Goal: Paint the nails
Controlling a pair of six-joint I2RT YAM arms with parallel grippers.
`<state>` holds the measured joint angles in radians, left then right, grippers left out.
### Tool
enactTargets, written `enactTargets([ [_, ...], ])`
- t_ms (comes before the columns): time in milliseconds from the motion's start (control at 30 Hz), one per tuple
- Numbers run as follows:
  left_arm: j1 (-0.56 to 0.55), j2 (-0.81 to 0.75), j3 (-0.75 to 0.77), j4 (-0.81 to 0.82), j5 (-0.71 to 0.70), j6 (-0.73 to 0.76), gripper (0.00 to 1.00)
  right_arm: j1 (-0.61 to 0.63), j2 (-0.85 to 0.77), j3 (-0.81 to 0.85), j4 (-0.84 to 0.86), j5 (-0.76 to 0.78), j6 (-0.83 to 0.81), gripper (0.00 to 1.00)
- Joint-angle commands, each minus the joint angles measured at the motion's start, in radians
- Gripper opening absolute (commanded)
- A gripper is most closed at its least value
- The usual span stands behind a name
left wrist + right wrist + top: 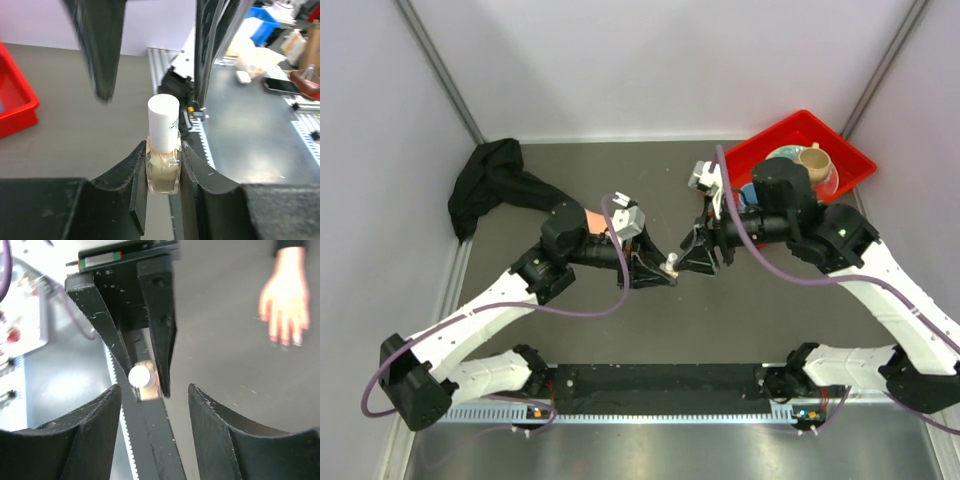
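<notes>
My left gripper [660, 275] is shut on a small tan nail polish bottle [162, 172] with a white cap [163, 122], holding it by the glass body above the table. The right gripper [155, 388] stands open just in front of the cap [139, 375], with its fingers [102, 55] on either side of it and apart from it. In the top view the bottle [672, 266] sits between the two grippers. The pink-beige mannequin hand [285, 300] lies flat on the table beyond, its nails [286, 341] blurred. From above, my left arm mostly covers the hand [592, 220].
A black fabric sleeve [490, 190] trails from the hand to the back left corner. A red tray [840, 150] with a cup and other items stands at the back right. Grey walls enclose the table on three sides.
</notes>
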<state>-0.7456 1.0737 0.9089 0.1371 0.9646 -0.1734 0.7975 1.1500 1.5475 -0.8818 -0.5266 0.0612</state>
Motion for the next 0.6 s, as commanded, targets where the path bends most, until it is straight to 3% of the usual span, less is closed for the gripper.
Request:
enactTargets([
  [0,0.002,-0.001,0.044,0.052,0.109,-0.051,0.00,0.000,0.017,-0.029,0.092,-0.187,-0.044,0.54],
  [333,0.002,0.015,0.041,0.050,0.114,-0.057,0.00,0.000,0.050,-0.018,0.115,-0.252,-0.034,0.37],
  [533,0.002,0.009,0.053,0.007,-0.004,-0.003,0.00,0.000,0.054,-0.040,0.121,-0.234,-0.002,0.04],
  [567,0.002,0.006,0.054,-0.016,-0.117,0.009,0.00,0.002,0.051,-0.052,0.127,-0.201,0.032,0.00],
])
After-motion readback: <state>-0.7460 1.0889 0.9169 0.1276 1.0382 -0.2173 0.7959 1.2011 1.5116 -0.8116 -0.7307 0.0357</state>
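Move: The white cap of the polish bottle is about 2 cm to the left of the right hand's open fingertips, level front to back and some 1 cm lower; the bottle body is just below the cap, 3 cm left and 3 cm down. The practice hand lies on the table about 20 cm ahead, 15 cm left and 33 cm below. From the left hand, which already grips the bottle, the cap is about 2 cm up and 1 cm right. The bottle's white cap is taken by the right hand, which eases about 2 cm left and nearly as far back, dipping 1 cm before rising again slightly, and turns some 10 degrees counter-clockwise as its fingers close from half open to pinch the cap from both sides. The left hand keeps its grip on the bottle and draws back a little over 1 cm. ##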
